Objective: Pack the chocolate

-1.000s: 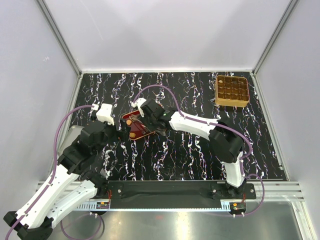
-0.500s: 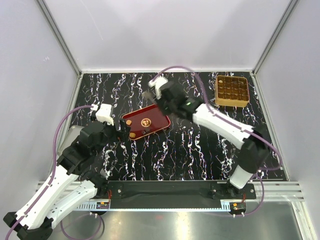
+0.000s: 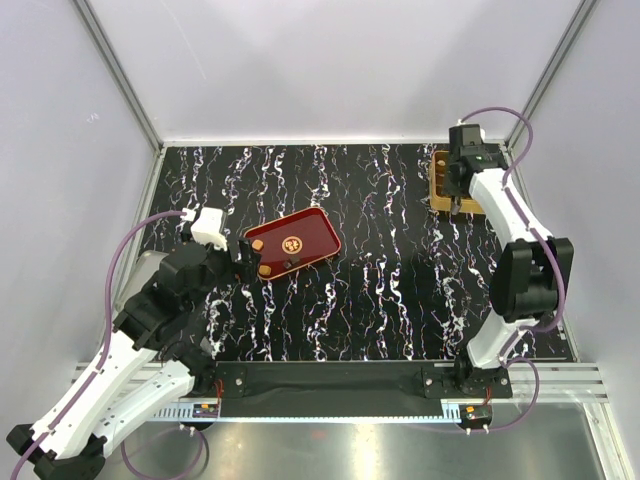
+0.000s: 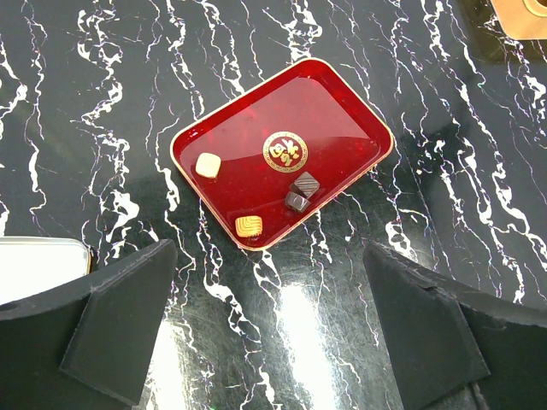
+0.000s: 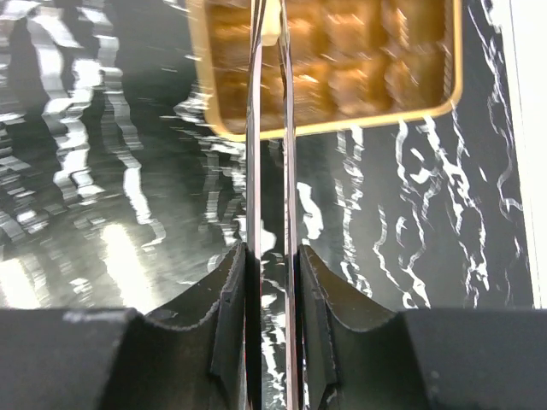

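Several chocolates lie on the red tray (image 4: 342,107): a pale one (image 4: 208,164), a tan ridged one (image 4: 249,225) and two dark ones (image 4: 301,191). The tray lies left of centre in the top view (image 3: 310,228). My left gripper (image 4: 273,325) is open and empty, just left of the tray (image 3: 243,258). My right gripper (image 5: 272,256) is shut on thin metal tongs (image 5: 286,154), held over the left part of the golden box (image 5: 359,115) at the back right (image 3: 457,192). A small pale blur sits between the tong tips; I cannot tell what it is.
A silver metal container (image 4: 34,265) lies at the left edge beside my left arm (image 3: 145,268). White walls close in the black marbled table (image 3: 380,300) on three sides. An aluminium rail (image 3: 560,380) runs along the front.
My right arm has swung with the tongs from the red tray across to the golden box at the back right. The left arm has not moved.
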Available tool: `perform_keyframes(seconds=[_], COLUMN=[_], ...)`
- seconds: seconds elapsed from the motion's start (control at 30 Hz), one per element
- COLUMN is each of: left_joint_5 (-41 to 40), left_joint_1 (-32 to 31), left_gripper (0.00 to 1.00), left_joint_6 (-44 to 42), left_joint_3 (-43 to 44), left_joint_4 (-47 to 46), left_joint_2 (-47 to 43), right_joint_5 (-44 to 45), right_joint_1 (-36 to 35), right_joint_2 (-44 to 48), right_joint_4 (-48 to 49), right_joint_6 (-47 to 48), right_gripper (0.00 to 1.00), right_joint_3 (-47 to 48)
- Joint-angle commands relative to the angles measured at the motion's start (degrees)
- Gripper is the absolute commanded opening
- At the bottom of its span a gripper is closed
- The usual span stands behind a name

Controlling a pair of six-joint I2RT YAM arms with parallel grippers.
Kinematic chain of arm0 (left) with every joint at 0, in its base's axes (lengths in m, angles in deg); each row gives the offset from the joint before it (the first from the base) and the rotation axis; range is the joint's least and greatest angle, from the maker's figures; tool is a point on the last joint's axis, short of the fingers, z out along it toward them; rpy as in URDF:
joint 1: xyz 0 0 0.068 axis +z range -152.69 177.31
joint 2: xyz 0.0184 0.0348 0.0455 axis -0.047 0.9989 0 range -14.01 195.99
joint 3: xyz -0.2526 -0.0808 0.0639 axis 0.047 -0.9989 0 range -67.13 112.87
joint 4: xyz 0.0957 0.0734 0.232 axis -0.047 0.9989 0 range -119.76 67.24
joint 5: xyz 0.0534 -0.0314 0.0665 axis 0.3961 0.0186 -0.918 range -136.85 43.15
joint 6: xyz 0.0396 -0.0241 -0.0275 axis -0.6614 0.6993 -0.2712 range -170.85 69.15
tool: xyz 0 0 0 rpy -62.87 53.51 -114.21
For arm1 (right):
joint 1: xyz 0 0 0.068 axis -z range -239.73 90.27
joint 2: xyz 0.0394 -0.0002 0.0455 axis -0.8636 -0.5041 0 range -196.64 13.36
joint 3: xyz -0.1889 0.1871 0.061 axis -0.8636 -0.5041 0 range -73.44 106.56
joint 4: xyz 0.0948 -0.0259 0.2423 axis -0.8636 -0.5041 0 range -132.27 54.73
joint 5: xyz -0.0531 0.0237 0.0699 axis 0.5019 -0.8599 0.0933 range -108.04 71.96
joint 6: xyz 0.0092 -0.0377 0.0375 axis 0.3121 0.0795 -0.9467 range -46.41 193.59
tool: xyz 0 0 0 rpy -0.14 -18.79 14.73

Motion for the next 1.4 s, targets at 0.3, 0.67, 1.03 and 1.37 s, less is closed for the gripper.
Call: perform_keyframes(seconds=[0.3, 0.67, 1.03, 1.37], left_joint_5=[-0.6, -0.5, -0.6, -0.8], left_joint_1=[0.0, 0.0, 0.1, 0.1], left_gripper=[0.99, 0.99, 0.99, 0.99], left_joint_6=[-0.2, -0.3, -0.4, -0.4], left_joint_3=[0.3, 0.3, 0.2, 0.3], left_joint_4=[-2.1, -2.2, -2.2, -2.2], left_joint_2=[-0.1, 0.4, 0.6, 0.8], right_joint_5=[2.8, -0.9, -2.3, -3.1], right_joint_1=[6.6, 10.2, 12.6, 12.9], right_joint_2=[-6.7, -6.0, -11.0, -14.0], right_joint_4=[-2.2, -2.0, -2.1, -1.6], right_joint_6=[-3.8, -4.3, -3.8, -4.4], right_gripper=[0.29, 0.29, 0.3, 0.32], right_joint_3=[8.6, 11.6, 17.4, 17.8])
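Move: The right hand already holds a pale chocolate above the near left corner of the gold box. The box's middle lies about 5 cm ahead, 6 cm to the right and 8 cm below it; the white chocolate in the far left cell is some 9 cm ahead and 1 cm right, and the dark chocolate beside that cell 9 cm ahead and 4 cm right, both about 7 cm below. From the left hand the box is roughly 26 cm ahead, 43 cm right and 15 cm below. Still pinching the pale chocolate, the right hand goes about 9 cm to the right and 5 cm forward, from the box's near left corner in over its cells, turning some 15 degrees clockwise, while the gripper opening stays the same. It first dips a couple of centimetres and seems to catch the box and push it along, then climbs about 3.5 cm and towards the end sinks again towards the cells. ##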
